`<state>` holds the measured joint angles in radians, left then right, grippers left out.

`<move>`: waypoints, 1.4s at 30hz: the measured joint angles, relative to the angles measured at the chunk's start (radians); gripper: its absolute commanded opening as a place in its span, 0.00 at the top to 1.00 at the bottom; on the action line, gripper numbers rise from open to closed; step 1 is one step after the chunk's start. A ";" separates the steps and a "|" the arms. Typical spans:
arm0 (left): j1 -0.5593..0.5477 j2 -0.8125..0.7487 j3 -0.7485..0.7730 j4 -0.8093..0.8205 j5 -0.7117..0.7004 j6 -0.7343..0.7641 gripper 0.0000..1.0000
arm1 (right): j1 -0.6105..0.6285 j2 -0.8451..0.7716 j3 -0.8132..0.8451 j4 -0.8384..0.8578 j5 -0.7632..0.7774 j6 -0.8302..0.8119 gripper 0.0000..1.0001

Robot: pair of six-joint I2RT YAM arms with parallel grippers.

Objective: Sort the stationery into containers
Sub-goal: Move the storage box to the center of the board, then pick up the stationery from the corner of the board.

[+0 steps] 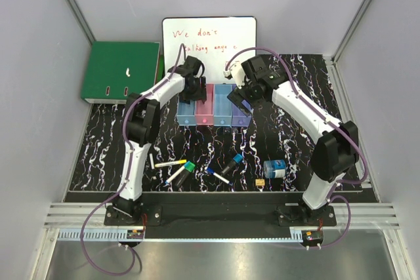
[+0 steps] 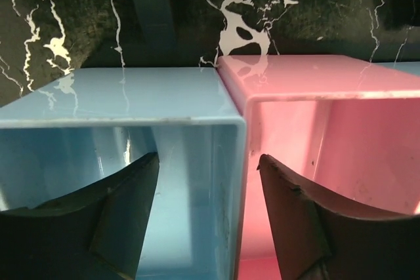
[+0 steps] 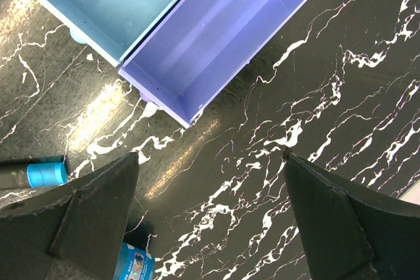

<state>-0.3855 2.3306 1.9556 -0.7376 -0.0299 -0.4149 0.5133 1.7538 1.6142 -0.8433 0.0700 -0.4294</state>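
The containers are four joined bins: light blue (image 1: 186,115), pink (image 1: 204,111), light blue (image 1: 223,106) and purple (image 1: 241,115). My left gripper (image 1: 195,88) is open and empty, and hangs over the far end of the row. In the left wrist view its jaws (image 2: 209,162) straddle the wall between the light blue bin (image 2: 118,103) and the pink bin (image 2: 315,83). My right gripper (image 1: 241,94) is open and empty above the purple bin's far end. The right wrist view (image 3: 210,159) shows the purple bin (image 3: 216,31). The stationery lies near the front: a yellow marker (image 1: 169,162), a green-capped marker (image 1: 184,170), a blue-white pen (image 1: 216,175), a blue-capped marker (image 1: 233,162), a blue-white cylinder (image 1: 275,168) and a tiny yellow piece (image 1: 260,182).
A whiteboard (image 1: 210,47) with red writing stands behind the bins. A green binder (image 1: 121,70) lies at the back left. A small white marker (image 1: 152,160) lies by the left arm. Grey walls enclose the black marbled table (image 1: 302,103).
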 measured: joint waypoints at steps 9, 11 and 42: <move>0.002 -0.109 -0.112 -0.001 0.041 0.031 0.25 | 0.000 -0.097 -0.098 0.001 0.002 -0.037 0.00; 0.002 -0.153 -0.131 -0.003 0.056 0.047 0.24 | 0.000 -0.135 -0.137 0.003 0.000 -0.063 0.00; -0.014 -0.818 -0.606 -0.060 0.287 0.853 0.01 | -0.063 -0.755 -0.775 -0.233 -0.277 -0.902 0.00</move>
<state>-0.3992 1.5127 1.3499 -0.7979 0.2569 0.4381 0.4503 0.9993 0.8391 -1.0760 -0.2066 -1.3315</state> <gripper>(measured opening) 0.987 0.994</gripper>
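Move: The left hand's open fingers still straddle the wall between the storage box's light blue and pink trays; the box's middle lies about 6 cm right of the hand and 2 cm back. From the right hand the blue jar lies some 18 cm back, 7 cm right and 14 cm below; the yellow block about 23 cm back and 3 cm right, the blue-capped marker 16 cm back and 6 cm left, both some 16 cm below. Left lifts back out of the storage box; right sweeps about 20 cm back and rightward towards the blue jar. ##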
